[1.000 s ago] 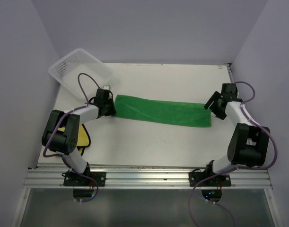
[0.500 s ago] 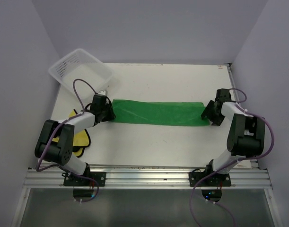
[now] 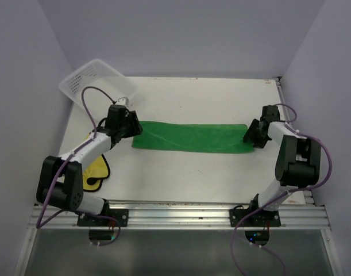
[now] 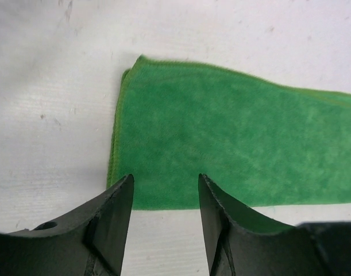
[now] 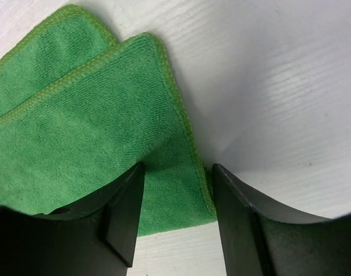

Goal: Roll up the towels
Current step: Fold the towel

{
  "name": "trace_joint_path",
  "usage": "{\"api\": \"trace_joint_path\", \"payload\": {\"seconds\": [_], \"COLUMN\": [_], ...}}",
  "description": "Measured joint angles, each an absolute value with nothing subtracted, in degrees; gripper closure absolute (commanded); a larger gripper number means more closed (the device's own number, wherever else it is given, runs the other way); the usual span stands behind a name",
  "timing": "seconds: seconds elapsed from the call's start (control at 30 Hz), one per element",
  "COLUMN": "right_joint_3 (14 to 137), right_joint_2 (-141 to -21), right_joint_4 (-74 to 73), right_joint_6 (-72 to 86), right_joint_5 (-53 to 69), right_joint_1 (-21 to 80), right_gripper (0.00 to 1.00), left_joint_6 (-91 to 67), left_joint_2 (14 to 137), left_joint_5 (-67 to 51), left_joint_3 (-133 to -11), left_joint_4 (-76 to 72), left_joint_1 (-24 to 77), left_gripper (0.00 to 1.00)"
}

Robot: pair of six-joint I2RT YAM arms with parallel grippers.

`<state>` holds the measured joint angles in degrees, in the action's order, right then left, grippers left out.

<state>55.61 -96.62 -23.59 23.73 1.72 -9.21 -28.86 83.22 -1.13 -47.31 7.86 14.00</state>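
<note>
The green towel [image 3: 189,137] lies flat as a long folded strip across the middle of the table. My left gripper [image 3: 128,124] hovers at its left end, open, with the towel [image 4: 232,138] just beyond its fingertips and nothing between them. My right gripper [image 3: 251,135] is at the strip's right end, open. Its two jaws straddle the layered corner of the towel [image 5: 95,132], which lies flat on the table under them. The yellow towel [image 3: 98,170] lies bunched near the left edge, partly under my left arm.
A white mesh basket [image 3: 93,85] sits at the back left corner, close behind my left gripper. Purple walls close in the table on the left, back and right. A metal rail runs along the near edge.
My left gripper has opened and let go of the towel's left end. The right gripper has come down onto the right end and narrowed. The strip now lies straighter.
</note>
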Motion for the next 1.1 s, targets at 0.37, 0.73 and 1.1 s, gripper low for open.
{"api": "trace_joint_path", "payload": {"seconds": [0.37,0.73,1.1], "right_joint_3": [59.22,60.58,67.77], "right_joint_2": [-99.90,-100.14,-96.75], "right_joint_4": [-24.71,-28.14,-41.45], "right_joint_6": [20.91,20.05,17.45], "right_joint_5": [-0.56,-2.35,-12.49], "right_joint_1": [-5.87,-5.19,-5.78], "right_gripper": [0.77,1.00,1.00], "left_joint_6": [-22.41,-17.74,-16.86], "left_joint_2": [75.59,70.17,68.64], "left_joint_5": [1.83,5.41,3.60], "left_joint_3": [-60.31,-54.68,-50.63], "left_joint_4": [16.60,17.74,17.10], "left_joint_1": [13.87,13.45,13.39], "left_gripper": [0.28,0.24,0.23]}}
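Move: The green towel's right edge passes between the right gripper's open fingers, roughly 1 cm ahead of it, a centimetre below and about level sideways. From there the towel's near right corner is some 4 cm back and level sideways, the far right corner about 7 cm ahead and 3 cm left. From the left gripper, the towel's left edge is about 2 cm ahead, 3 cm left and 7 cm down; the white bin sits some 20 cm ahead, 16 cm left and 5 cm lower. Ease the right gripper about 1 cm forward and left, close its half-open fingers to pinch the towel's right edge, then draw it right some 4 cm while lifting it about 4 cm, slightly back, the hand tilting left side down. Meanwhile raise the empty left gripper well clear of the towel's left end, then let it sink partway, drifting left and opening wider. ##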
